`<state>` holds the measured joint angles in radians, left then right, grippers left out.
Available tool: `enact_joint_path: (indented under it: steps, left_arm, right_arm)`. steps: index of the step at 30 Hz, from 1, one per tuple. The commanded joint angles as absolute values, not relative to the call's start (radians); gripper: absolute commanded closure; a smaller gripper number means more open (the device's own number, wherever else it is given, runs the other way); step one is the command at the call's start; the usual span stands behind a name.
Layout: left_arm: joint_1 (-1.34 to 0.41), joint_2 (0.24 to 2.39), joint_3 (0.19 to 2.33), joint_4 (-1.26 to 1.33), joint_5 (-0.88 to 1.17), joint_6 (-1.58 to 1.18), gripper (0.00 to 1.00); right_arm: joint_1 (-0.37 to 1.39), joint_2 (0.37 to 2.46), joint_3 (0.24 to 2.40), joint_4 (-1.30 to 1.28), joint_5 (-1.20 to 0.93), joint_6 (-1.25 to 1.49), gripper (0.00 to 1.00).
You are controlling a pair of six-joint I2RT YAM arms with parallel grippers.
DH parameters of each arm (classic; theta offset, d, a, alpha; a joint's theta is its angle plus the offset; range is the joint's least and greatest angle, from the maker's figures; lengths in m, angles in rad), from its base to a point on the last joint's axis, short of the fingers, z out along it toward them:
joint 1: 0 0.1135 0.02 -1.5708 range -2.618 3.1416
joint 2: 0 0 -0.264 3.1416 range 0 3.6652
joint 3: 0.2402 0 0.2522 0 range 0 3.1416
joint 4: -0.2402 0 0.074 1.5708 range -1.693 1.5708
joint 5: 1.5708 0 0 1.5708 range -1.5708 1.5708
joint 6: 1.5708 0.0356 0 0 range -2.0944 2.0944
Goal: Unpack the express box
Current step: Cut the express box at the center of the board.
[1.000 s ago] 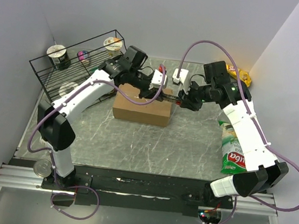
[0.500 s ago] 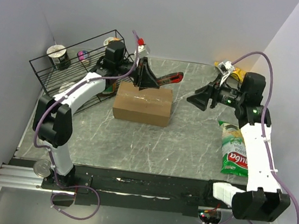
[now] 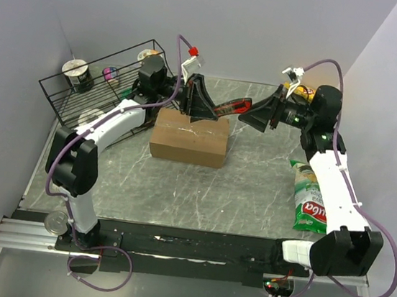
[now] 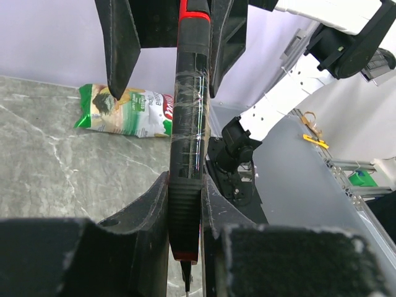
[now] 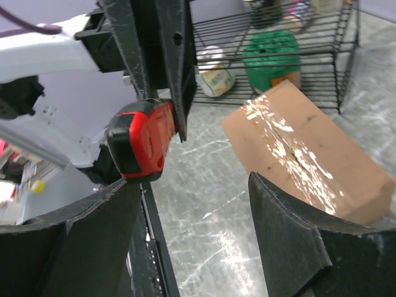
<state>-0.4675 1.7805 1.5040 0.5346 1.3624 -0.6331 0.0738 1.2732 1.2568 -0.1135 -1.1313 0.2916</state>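
Observation:
The express box (image 3: 189,139), a plain brown carton with its flaps closed, lies on the marble table; the right wrist view shows it (image 5: 309,154) below and to the right. Just above the box's back edge, my left gripper (image 3: 200,105) is shut on a black and red utility knife (image 3: 225,108). In the left wrist view the knife (image 4: 187,142) runs straight up between my fingers (image 4: 148,204). My right gripper (image 3: 251,117) stands open at the knife's red end (image 5: 139,145), its fingers (image 4: 117,43) flanking that end without gripping it.
A black wire rack (image 3: 96,92) with cups stands at the back left. A green snack bag (image 3: 310,198) lies at the right under my right arm. A yellow packet (image 3: 313,96) sits at the back right, a tin (image 3: 54,223) at the near left.
My right gripper let go of the knife, opened, pulled away right, then came back to the knife's red end. My left gripper kept holding the knife.

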Motion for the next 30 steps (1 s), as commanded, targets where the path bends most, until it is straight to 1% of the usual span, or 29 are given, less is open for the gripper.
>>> enact_joint_path:
  steps: [1, 4, 6, 10, 16, 21, 25, 30]
  left_arm:
    - [-0.472, 1.779, 1.548, 0.61, 1.396, -0.684, 0.99]
    - [-0.472, 1.786, 1.554, 0.611, 1.39, -0.689, 0.99]
    - [-0.472, 1.79, 1.554, 0.62, 1.379, -0.698, 0.99]
    - [-0.477, 1.801, 1.557, 0.647, 1.367, -0.725, 0.99]
    - [-0.485, 1.819, 1.577, 0.672, 1.353, -0.745, 0.99]
    - [-0.494, 1.833, 1.6, 0.673, 1.347, -0.742, 0.99]
    - [-0.5, 1.842, 1.612, 0.667, 1.347, -0.738, 0.99]
    - [-0.5, 1.848, 1.612, 0.658, 1.348, -0.732, 0.99]
  right_arm:
    - [0.107, 1.307, 1.324, 0.015, -1.19, 0.353, 0.24]
    - [0.133, 1.318, 1.319, 0.018, -1.213, 0.353, 0.26]
    - [0.147, 1.319, 1.307, 0.069, -1.241, 0.391, 0.29]
    - [0.167, 1.318, 1.296, 0.08, -1.21, 0.402, 0.31]
    - [0.202, 1.342, 1.313, 0.1, -1.187, 0.417, 0.43]
    - [0.227, 1.351, 1.312, 0.106, -1.16, 0.416, 0.46]
    - [0.233, 1.35, 1.308, 0.112, -1.135, 0.419, 0.53]
    - [0.232, 1.342, 1.305, 0.117, -1.109, 0.426, 0.53]
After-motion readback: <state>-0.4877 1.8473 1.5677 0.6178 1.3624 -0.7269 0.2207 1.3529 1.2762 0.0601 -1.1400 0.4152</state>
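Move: My left hand still grips the utility knife; its free red-black handle sticks out to the right, centred about 6 cm right of that hand and 1 cm back. From my open right hand, the handle is about 6 cm to the left, 1 cm back and 1 cm above. The express box lies some 18 cm left, 7 cm ahead and 24 cm below the right hand; the green bag about 25 cm right, 6 cm back, 28 cm below. I bring my right hand about 5 cm left along the knife handle, swinging it some 10 degrees counter-clockwise to line up with the handle, and narrow its wide-open fingers to about half around the handle without shutting them. My left hand keeps its hold on the knife and eases it about 1 cm right to meet the right hand. ##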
